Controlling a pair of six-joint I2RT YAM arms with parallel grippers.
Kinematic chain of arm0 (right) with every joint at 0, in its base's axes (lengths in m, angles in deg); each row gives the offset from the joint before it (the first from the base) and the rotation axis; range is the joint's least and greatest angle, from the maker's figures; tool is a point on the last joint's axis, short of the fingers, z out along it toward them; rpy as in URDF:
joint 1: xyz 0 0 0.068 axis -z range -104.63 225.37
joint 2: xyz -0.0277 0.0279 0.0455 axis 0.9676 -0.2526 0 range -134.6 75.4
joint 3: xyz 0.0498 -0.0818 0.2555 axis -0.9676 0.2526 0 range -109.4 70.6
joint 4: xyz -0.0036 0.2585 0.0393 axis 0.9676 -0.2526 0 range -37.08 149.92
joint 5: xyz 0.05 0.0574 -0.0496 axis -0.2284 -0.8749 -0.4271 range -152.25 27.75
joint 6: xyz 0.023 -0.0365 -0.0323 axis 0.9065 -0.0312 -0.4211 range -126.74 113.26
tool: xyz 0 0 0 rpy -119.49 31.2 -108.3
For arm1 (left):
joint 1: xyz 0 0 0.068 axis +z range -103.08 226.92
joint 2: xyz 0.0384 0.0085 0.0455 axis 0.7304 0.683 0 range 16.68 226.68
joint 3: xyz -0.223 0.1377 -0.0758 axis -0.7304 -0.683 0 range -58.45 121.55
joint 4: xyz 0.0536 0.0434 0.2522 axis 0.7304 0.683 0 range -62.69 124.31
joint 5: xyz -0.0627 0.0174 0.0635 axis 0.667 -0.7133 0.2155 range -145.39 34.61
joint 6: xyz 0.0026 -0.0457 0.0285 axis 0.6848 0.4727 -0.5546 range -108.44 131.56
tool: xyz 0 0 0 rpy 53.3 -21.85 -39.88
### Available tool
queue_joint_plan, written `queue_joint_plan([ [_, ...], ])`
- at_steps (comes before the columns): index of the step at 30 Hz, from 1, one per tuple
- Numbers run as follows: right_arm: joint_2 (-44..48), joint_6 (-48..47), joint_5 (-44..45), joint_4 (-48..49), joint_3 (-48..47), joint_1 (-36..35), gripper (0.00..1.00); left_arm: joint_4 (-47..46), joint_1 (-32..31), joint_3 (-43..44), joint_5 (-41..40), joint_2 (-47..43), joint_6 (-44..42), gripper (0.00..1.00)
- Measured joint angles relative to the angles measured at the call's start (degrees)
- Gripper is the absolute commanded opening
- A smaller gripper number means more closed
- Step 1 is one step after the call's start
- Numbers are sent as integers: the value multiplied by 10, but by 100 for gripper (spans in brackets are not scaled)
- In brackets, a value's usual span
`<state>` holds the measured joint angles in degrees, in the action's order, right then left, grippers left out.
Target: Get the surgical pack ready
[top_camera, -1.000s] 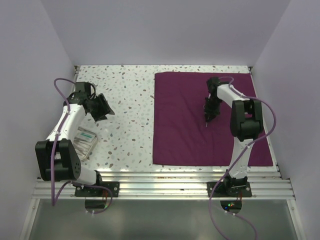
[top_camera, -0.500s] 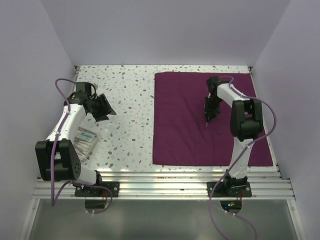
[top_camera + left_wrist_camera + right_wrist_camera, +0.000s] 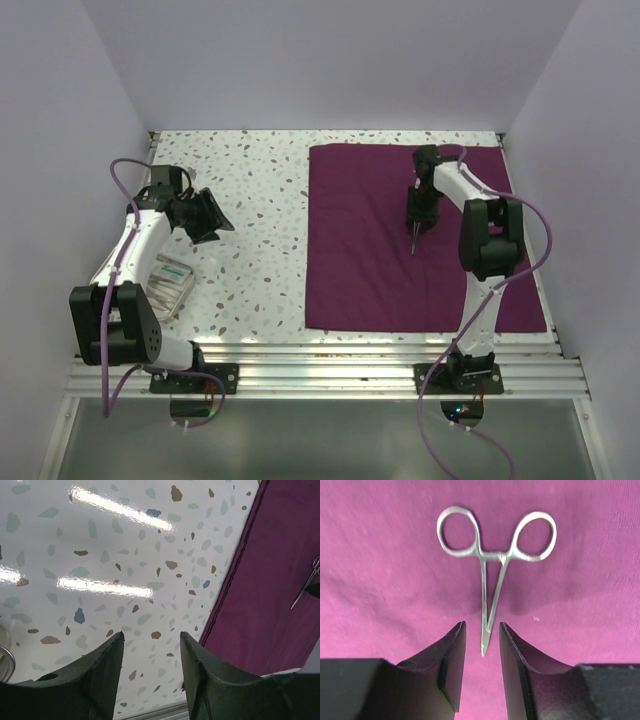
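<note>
The surgical pack (image 3: 370, 260) is a large dark-purple cloth spread flat on the right half of the table; it also shows in the left wrist view (image 3: 270, 605) and fills the right wrist view (image 3: 380, 555). Steel forceps (image 3: 490, 580) lie on it with the ring handles away from the camera. Their tip sits between the fingers of my right gripper (image 3: 482, 626), which is open and touches nothing. From above, the forceps (image 3: 413, 240) lie just below my right gripper (image 3: 417, 215). My left gripper (image 3: 151, 635) hangs open and empty over the speckled table left of the cloth (image 3: 215, 222).
A heap of steel instruments and a white packet (image 3: 165, 280) lies by the left arm at the table's left edge. Walls close in the back and both sides. A metal rail (image 3: 320, 350) runs along the near edge.
My right gripper has opened and drawn back toward the far edge, leaving the forceps lying on the cloth. The left arm has not moved.
</note>
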<state>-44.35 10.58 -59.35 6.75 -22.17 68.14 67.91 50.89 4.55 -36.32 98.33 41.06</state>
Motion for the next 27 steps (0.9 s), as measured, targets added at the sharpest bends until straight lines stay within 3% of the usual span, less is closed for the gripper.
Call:
queue_joint_plan([
  [10,-33,2,0,5,-12,0,30,0,0,0,4,0,0,52],
  [14,-33,2,1,4,-11,0,15,0,0,0,7,0,0,52],
  [21,-35,2,4,-5,-21,0,0,-1,0,0,22,0,0,53],
  [27,-40,-5,9,-40,-65,-2,0,-3,0,0,41,3,1,54],
])
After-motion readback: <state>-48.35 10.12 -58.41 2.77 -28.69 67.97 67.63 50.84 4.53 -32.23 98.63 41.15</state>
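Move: The forceps lie flat on the purple cloth, rings outward and tips toward the base; their middle is about 3 cm ahead of the right hand, in line sideways and some 2 cm below, so the half-open fingers straddle the shanks near the tips. Nothing else lies close by on the cloth. From the left hand they are roughly 48 cm to the right, about 6 cm farther out and 12 cm lower. The right fingers pinch the forceps' shanks close to the tip end: the hand drops about 2 cm onto the cloth with a slight nudge forward, stays there while the half-open fingers close, then starts up again with its grip kept. It rises nearly 2 cm and eases about 1 cm forward, still pointing down. ##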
